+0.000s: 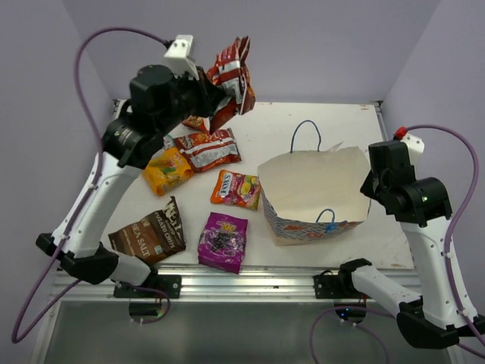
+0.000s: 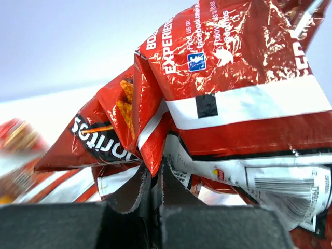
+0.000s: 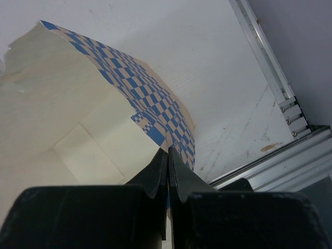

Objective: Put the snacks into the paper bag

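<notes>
My left gripper is raised above the table's far left and is shut on a red chip bag. In the left wrist view the jaws pinch a fold of the red Doritos packet, with the rest of the packet bunched against it. The paper bag stands open at centre right, and my right gripper is shut on its right rim. More snacks lie on the table: a red chip bag, an orange-yellow one, a multicoloured one, a purple one and a brown Sea Salt one.
A small orange packet shows partly under the left arm. The bag's blue cord handles stick up at its far and near sides. A metal rail runs along the table's near edge.
</notes>
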You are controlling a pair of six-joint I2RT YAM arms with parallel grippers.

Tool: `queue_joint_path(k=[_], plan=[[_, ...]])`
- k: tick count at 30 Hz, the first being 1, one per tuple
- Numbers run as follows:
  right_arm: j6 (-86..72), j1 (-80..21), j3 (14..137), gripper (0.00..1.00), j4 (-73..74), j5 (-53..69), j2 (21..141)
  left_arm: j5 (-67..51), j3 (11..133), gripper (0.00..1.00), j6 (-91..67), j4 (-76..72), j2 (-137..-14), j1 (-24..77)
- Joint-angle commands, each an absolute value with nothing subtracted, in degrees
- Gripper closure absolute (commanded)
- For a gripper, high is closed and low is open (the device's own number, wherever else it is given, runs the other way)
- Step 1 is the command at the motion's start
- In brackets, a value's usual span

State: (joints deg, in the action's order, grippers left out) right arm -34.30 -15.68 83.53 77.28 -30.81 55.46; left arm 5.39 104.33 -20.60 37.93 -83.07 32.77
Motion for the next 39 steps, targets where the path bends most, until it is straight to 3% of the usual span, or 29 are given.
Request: queue_joint_path(k=[1,7,12,21,22,25,28,32,36,38,39], plan=[[-33.58,-15.38,84.02,1.0,91.14,-30.59,55.02,-9.98,111.88,1.0,-26.8,38.43,-83.23,35.32],[-33.57,-15.29,83.94,1.0,91.14,-30.76,55.37,-18.1,102.06,1.0,-30.85,27.26,-84.28,46.12],[-33.57,-15.29,83.94,1.0,91.14,-31.03,55.46,-18.19,100.2,1.0,-29.8,23.29,-88.5,54.65],[-34.01,-15.29,83.76,1.0,91.06,-30.85,55.11,-15.21,98.61,1.0,-25.05,24.33,-94.04,56.78],[-34.01,-15.29,83.85,1.0,91.05,-30.85,55.11,-14.77,98.79,0.73,-24.35,25.04,-94.48,56.78],[-34.01,-15.38,83.76,1.0,90.97,-30.85,55.2,-11.96,98.96,0.22,-22.07,27.59,-94.92,57.39],[-34.01,-15.29,83.76,1.0,91.05,-30.85,55.28,-6.0,99.32,0.0,-20.22,28.48,-92.64,57.66],[-33.75,-15.29,83.94,1.0,91.05,-30.76,55.28,11.46,96.43,0.0,-18.8,28.21,-82.49,57.83],[-33.66,-15.29,83.94,1.0,91.05,-30.41,55.28,49.45,84.05,0.0,-28.8,35.55,-71.3,57.83],[-33.75,-15.29,83.85,1.0,91.05,-30.24,54.85,50.64,73.42,0.0,-31.81,37.61,-68.83,55.48],[-33.66,-15.29,83.76,1.0,90.97,-30.15,54.76,44.01,70.52,0.0,-32.77,40.4,-69.43,53.11]])
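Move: The left gripper holds the red Doritos snack high up. The paper bag's middle is about 13 cm back, 21 cm to its right and 27 cm below. Some 40 cm below that gripper lie the gummy pack, 6 cm back and 1 cm right, and the purple snack, 22 cm back and 5 cm left. From the right gripper, shut on the bag's rim, the bag's middle is roughly 12 cm left, 2 cm forward and 15 cm down. Swing the left gripper back and right, about 21 cm rightwards, first arching up some 10 cm, then sinking into the paper bag's mouth as the wrist turns clockwise about 40 degrees. Open the fingers wide there to let the Doritos go, then draw out leftwards, slightly forward and up, turning the wrist back. Keep the right gripper still, pinching the rim. ##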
